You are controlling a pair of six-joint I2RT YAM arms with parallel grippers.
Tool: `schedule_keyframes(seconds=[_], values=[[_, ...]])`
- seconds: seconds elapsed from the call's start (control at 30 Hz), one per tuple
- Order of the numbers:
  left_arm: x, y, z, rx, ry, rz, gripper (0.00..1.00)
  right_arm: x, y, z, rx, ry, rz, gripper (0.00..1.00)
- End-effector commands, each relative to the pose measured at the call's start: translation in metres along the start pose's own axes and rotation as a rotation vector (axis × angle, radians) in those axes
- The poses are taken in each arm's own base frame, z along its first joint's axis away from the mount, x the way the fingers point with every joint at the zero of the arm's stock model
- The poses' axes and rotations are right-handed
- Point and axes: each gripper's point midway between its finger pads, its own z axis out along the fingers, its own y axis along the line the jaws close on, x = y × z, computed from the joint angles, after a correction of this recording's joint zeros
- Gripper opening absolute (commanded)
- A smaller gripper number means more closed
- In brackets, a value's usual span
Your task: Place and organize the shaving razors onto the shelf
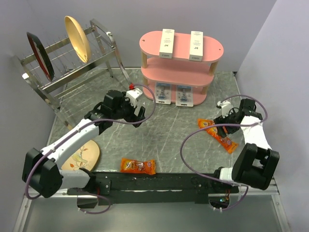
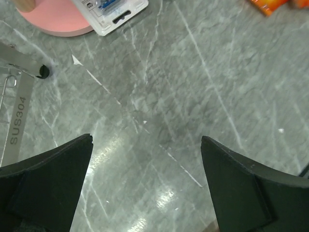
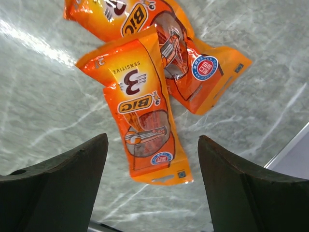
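Two blister-packed shaving razors [image 1: 162, 93] [image 1: 184, 95] lie side by side on the lowest board of the pink shelf [image 1: 150, 40]. A corner of one pack [image 2: 113, 9] shows in the left wrist view. My left gripper [image 1: 138, 112] hangs open over bare table in front of the shelf's left end [image 2: 147, 145], with nothing between its fingers. My right gripper [image 1: 224, 110] is open above two overlapping orange BIC razor packets [image 3: 145, 116] [image 3: 179, 48], touching neither. They lie at the right of the table [image 1: 216, 131].
Two white oblong boxes [image 1: 167, 42] [image 1: 196, 46] lie on the shelf's top board. A third orange packet [image 1: 137, 166] lies near the front edge. A wire dish rack [image 1: 67, 63] holding plates stands at back left. A decorated plate [image 1: 82, 154] lies by the left arm.
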Motion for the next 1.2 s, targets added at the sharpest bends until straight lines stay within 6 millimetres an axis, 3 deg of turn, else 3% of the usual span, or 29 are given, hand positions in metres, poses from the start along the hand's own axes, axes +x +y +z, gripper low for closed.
schedule_keyframes(seconds=[0.0,0.17,0.4,0.5,0.53,0.63,0.73,0.87,0.9,0.97,1.0,1.07,1.1,1.13,1.17], values=[[-0.020,0.007,0.009,-0.018,-0.038,0.050,0.99,0.007,-0.003,0.006,-0.033,0.018,-0.161,0.82],[-0.013,0.008,0.032,0.003,0.008,0.007,0.99,0.041,0.009,0.023,-0.074,0.087,-0.213,0.82],[-0.008,0.017,0.056,-0.017,0.038,-0.011,0.99,0.074,-0.004,0.041,-0.097,0.144,-0.191,0.79],[-0.012,0.020,0.058,-0.029,0.035,0.009,0.99,0.073,-0.016,0.042,-0.097,0.133,-0.168,0.65],[-0.015,0.021,0.056,-0.031,0.026,0.014,0.99,0.069,-0.017,0.042,-0.095,0.112,-0.157,0.52],[-0.017,0.019,0.055,-0.029,-0.003,-0.005,0.98,0.054,-0.017,0.034,-0.071,0.055,-0.138,0.32],[-0.018,0.010,0.052,-0.003,-0.028,-0.044,0.98,0.033,-0.006,0.020,-0.067,0.001,-0.136,0.15],[-0.019,-0.005,0.047,0.040,-0.058,-0.103,0.97,-0.021,0.010,-0.019,-0.044,-0.133,-0.151,0.03],[-0.018,-0.008,0.047,0.050,-0.062,-0.109,0.97,-0.040,0.023,-0.030,-0.041,-0.176,-0.200,0.00],[-0.017,-0.012,0.047,0.054,-0.081,-0.133,0.97,-0.067,0.036,-0.047,-0.022,-0.231,-0.178,0.00],[-0.018,-0.011,0.047,0.044,-0.089,-0.142,0.97,-0.086,0.054,-0.055,-0.028,-0.270,-0.220,0.00],[-0.017,-0.010,0.046,0.033,-0.093,-0.168,0.97,-0.123,0.066,-0.074,-0.014,-0.371,-0.145,0.00],[-0.016,-0.009,0.046,0.027,-0.092,-0.173,0.97,-0.137,0.072,-0.079,0.011,-0.397,-0.123,0.00],[-0.016,-0.008,0.046,0.022,-0.092,-0.178,0.97,-0.164,0.073,-0.092,0.028,-0.485,-0.002,0.00],[-0.015,-0.008,0.046,0.019,-0.091,-0.182,0.97,-0.176,0.069,-0.093,0.045,-0.506,0.072,0.00]])
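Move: The near orange razor pack lies under the right hand, its middle about 1 cm back, 1 cm left and some 8 cm below. The far orange pack is about 6 cm ahead and 6 cm left of the hand, equally low. The right blister pack on the bottom shelf stands roughly 23 cm ahead and 22 cm left, 6 cm below. From the left hand, the near orange pack is some 45 cm right, 4 cm back and 18 cm below. Down about 7 cm, back and a little right goes the right hand, turning slightly counter-clockwise; its fingers close on the near orange pack close to its hanger end. Then it swings quickly up nearly 20 cm, left and forward towards the shelf, fingertips tipping up and out. The open left hand sinks and drifts forward, then eases right and slightly back up, touching nothing. ##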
